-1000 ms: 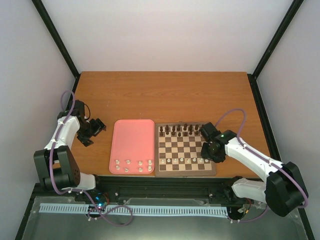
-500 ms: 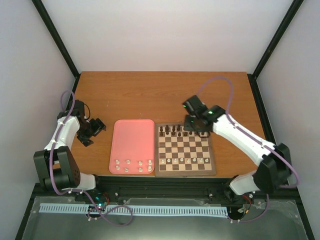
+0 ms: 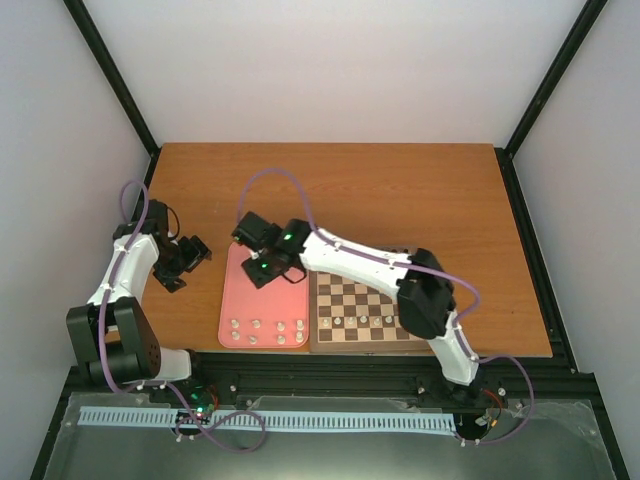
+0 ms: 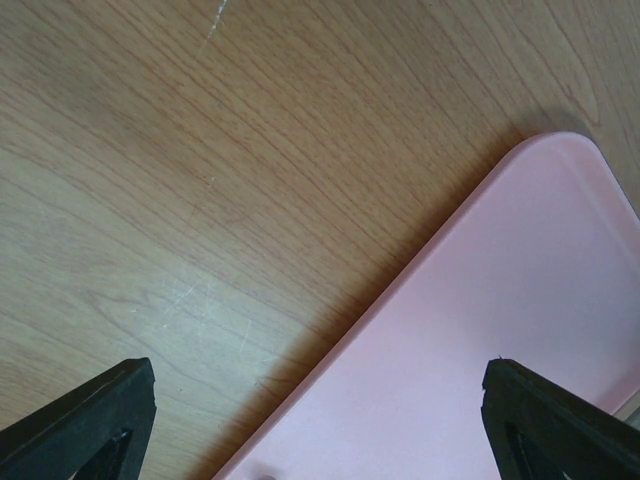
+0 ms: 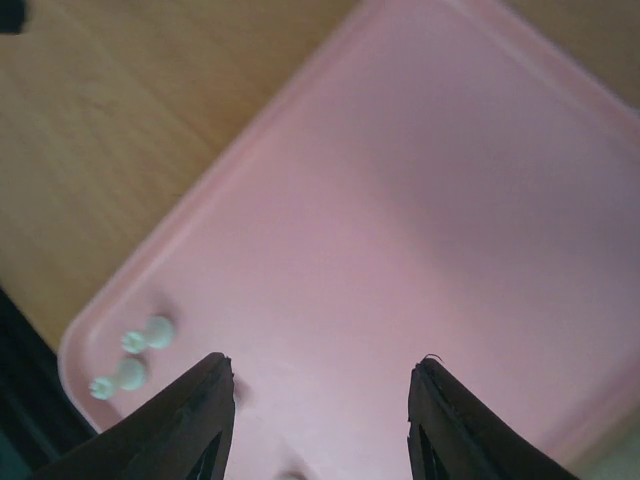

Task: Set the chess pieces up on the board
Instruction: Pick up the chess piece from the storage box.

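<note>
The board (image 3: 368, 298) lies right of centre, and several white chess pieces (image 3: 372, 322) stand on its near rows. More white chess pieces (image 3: 265, 332) sit in two short rows at the near end of the pink tray (image 3: 262, 300). My right gripper (image 3: 258, 270) has reached across the board and hangs over the tray's far half. In the right wrist view it (image 5: 322, 385) is open with only bare tray (image 5: 430, 200) between its fingers, and two pieces (image 5: 148, 335) lie off to the left. My left gripper (image 3: 192, 262) is open beside the tray's left edge.
The right arm lies across the board's far rows and hides what stands there. In the left wrist view the open left gripper (image 4: 315, 380) hovers over the wooden table (image 4: 200, 150) and the tray's rounded corner (image 4: 540, 260).
The right arm swung from the board's right side, past its far edge, leftward over the pink tray, and its jaws widened. The left arm has not moved.
</note>
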Robot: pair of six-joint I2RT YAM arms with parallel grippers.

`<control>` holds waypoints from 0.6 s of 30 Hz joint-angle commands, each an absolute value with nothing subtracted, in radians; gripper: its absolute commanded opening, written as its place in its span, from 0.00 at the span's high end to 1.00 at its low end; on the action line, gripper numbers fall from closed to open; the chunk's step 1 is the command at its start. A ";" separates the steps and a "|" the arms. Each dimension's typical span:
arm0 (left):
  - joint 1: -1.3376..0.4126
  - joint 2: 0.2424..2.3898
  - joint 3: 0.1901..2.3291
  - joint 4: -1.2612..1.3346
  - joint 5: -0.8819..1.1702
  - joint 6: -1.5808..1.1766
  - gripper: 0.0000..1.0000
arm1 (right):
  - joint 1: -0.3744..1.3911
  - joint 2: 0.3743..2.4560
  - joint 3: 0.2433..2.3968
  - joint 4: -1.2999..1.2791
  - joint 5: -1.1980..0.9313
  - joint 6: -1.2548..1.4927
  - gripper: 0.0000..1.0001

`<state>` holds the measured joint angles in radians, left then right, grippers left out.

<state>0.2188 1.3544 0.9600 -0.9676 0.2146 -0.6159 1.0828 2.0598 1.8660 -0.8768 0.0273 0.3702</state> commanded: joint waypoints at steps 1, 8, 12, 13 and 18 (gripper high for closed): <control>0.225 1.329 0.968 -0.978 0.213 -0.622 0.00 | 1.135 2.173 2.010 -0.883 -0.103 0.242 0.53; 0.224 1.310 0.968 -0.990 0.206 -0.620 0.00 | 1.178 2.325 2.105 -0.900 -0.225 0.196 0.53; 0.224 1.305 0.962 -0.984 0.207 -0.624 0.00 | 1.201 2.381 2.139 -0.930 -0.250 0.189 0.52; 0.225 1.305 0.962 -0.984 0.208 -0.624 0.00 | 1.203 2.391 2.143 -0.938 -0.253 0.187 0.51; 0.224 1.310 0.960 -0.980 0.212 -0.626 0.00 | 1.210 2.413 2.151 -0.952 -0.275 0.185 0.51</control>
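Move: The white rook at the left of the tray's two remaining rows lies about 9 cm back and 9 cm left of my right hand, some 11 cm below it. One white piece stands 3 cm nearer my base than the rook, another about 5 cm to the rook's right, and a third roughly 4 cm right and 4 cm nearer than it. From my left hand the rook is around 10 cm back, 8 cm right and 7 cm down. I sink my right hand about 9 cm towards the rook in the tray's near left corner, drawing back about 8 cm on the way; the swing of about 8 cm to my left comes mostly early and then dies out. My wrist turns some 20 degrees counter-clockwise and tips a little, while my fingers stay half open, touching nothing yet. ##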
